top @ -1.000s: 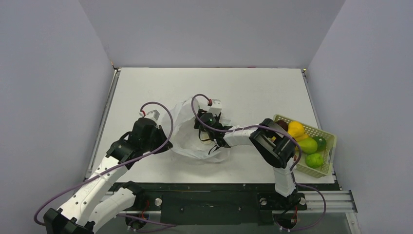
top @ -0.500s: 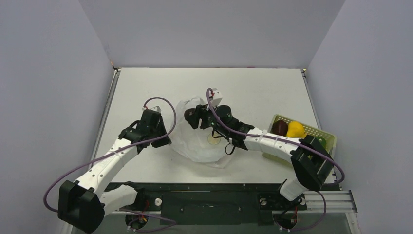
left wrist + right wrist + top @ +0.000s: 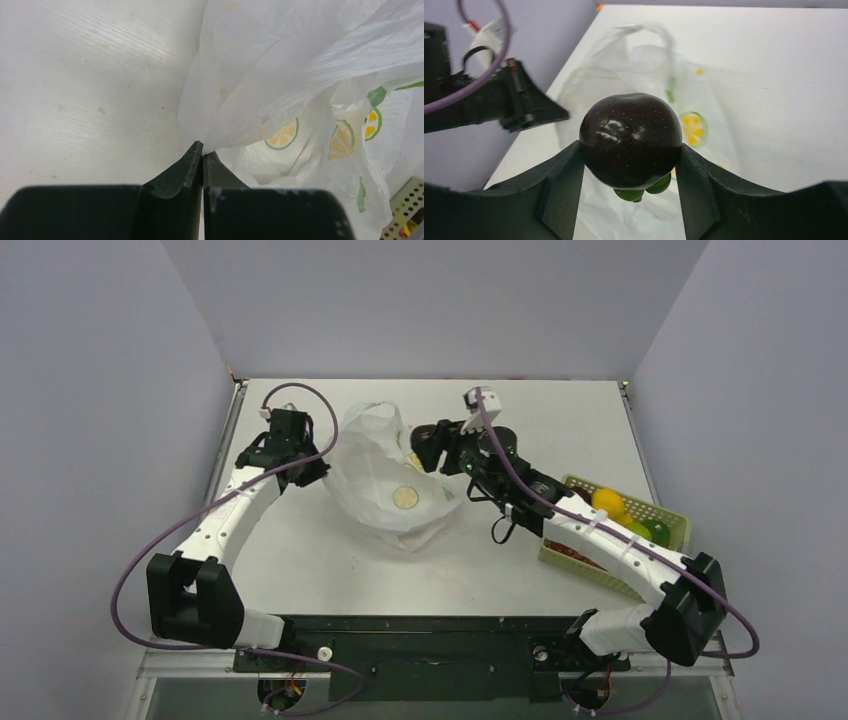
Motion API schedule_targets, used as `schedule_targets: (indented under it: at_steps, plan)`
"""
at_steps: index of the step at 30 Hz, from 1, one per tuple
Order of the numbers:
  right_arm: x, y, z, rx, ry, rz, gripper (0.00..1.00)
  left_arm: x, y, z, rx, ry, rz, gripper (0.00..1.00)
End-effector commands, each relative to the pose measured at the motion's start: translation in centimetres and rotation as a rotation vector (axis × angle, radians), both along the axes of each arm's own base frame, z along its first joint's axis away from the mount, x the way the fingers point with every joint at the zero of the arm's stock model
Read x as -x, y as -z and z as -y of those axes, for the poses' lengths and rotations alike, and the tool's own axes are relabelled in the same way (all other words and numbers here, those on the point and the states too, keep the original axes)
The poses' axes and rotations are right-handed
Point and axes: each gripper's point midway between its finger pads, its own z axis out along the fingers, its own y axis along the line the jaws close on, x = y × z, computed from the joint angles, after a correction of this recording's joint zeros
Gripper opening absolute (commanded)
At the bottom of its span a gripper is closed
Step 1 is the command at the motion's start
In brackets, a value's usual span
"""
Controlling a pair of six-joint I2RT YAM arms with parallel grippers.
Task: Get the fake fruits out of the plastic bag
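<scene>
The plastic bag (image 3: 385, 490) lies crumpled at mid-table, white with lemon-slice logos. My left gripper (image 3: 202, 150) is shut on a pinch of the bag's (image 3: 280, 75) left edge, and from above that gripper (image 3: 303, 462) sits just left of the bag. My right gripper (image 3: 630, 150) is shut on a dark purple round fruit (image 3: 630, 140) with green leaves under it, held in the air above the bag's (image 3: 649, 75) mouth. In the top view the right gripper (image 3: 432, 440) is at the bag's far right edge. What else lies inside the bag is hidden.
A pale yellow-green perforated basket (image 3: 672, 520) stands at the right edge, partly under my right arm. It holds a yellow lumpy fruit (image 3: 606, 502) and green fruits (image 3: 648, 532). Walls close in the table on the left, right and far sides.
Both arms have swung toward the far side. The left gripper pulled the bag's edge back. The right gripper came up out of the bag with the purple fruit.
</scene>
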Motion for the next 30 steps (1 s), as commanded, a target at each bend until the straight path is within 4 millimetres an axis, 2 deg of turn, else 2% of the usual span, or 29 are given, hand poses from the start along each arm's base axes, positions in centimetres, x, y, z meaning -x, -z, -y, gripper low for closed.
schedule_targets:
  at_steps: [1,2,3,4,6,7,8,11,15,16,20,22,23,25,26,29,30]
  plan:
    - [-1.7,-0.1,10.1,0.082,0.313,-0.008,0.00,-4.3,-3.6,-3.9,-0.100,-0.077,0.106,0.02]
    - [-1.6,1.8,12.0,0.125,0.367,-0.049,0.00,-4.6,-3.3,-5.0,-0.134,-0.076,0.084,0.03]
    - [-1.6,2.3,14.4,0.136,0.427,-0.061,0.00,-5.5,-4.9,-5.6,-0.154,-0.090,0.116,0.08]
    - [-1.2,3.3,15.9,0.165,0.455,-0.093,0.00,-5.8,-4.8,-6.2,-0.180,-0.087,0.100,0.11]
    - [-0.8,4.4,20.1,0.207,0.554,-0.127,0.00,-7.0,-7.2,-6.5,-0.199,-0.092,0.139,0.22]
    - [-0.2,4.5,21.6,0.220,0.592,-0.125,0.00,-7.0,-7.4,-6.4,-0.196,-0.086,0.136,0.31]
    - [0.4,5.3,23.4,0.269,0.632,-0.152,0.00,-7.3,-8.0,-6.2,-0.186,-0.084,0.149,0.33]
    - [2.3,5.3,28.4,0.351,0.806,-0.176,0.00,-6.3,-8.9,-6.2,-0.140,-0.161,0.133,0.39]
    - [5.2,6.4,33.6,0.411,1.003,-0.283,0.00,-4.2,-12.0,-7.3,-0.151,-0.254,0.169,0.43]
    - [5.6,6.5,34.7,0.417,1.043,-0.303,0.00,-3.9,-12.9,-8.1,-0.179,-0.290,0.185,0.44]
    - [8.1,7.5,37.4,0.469,1.149,-0.401,0.00,-2.0,-15.8,-9.9,-0.241,-0.352,0.222,0.45]
    - [9.1,8.3,38.0,0.482,1.162,-0.447,0.00,-1.4,-16.9,-9.6,-0.233,-0.342,0.251,0.45]
    - [9.7,8.9,38.1,0.487,1.163,-0.469,0.00,-1.0,-17.8,-9.3,-0.220,-0.327,0.280,0.45]
    - [10.1,9.8,37.9,0.481,1.149,-0.501,0.00,-0.7,-18.1,-8.2,-0.189,-0.269,0.309,0.45]
    - [10.2,10.7,37.5,0.478,1.120,-0.528,0.00,-0.9,-18.6,-7.1,-0.155,-0.217,0.337,0.45]
    - [9.5,12.1,36.1,0.472,1.028,-0.570,0.00,0.2,-19.6,-4.0,-0.138,-0.007,0.408,0.47]
    - [9.3,12.7,35.5,0.473,0.990,-0.595,0.00,0.3,-20.3,-3.6,-0.147,0.036,0.444,0.48]
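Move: The right hand holds the dark purple fruit. The basket it is taken to lies about 42 cm to its right, 9 cm back and 25 cm below; in it the yellow pear is about 39 cm right, level fore and aft, and the dark green fruit 50 cm right, 6 cm back. The left hand, still shut on the bag's left rim, has the bag's middle about 15 cm to its right, 12 cm below. Right hand carries the fruit some 37 cm right and down over the basket; left releases the bag, rising. ##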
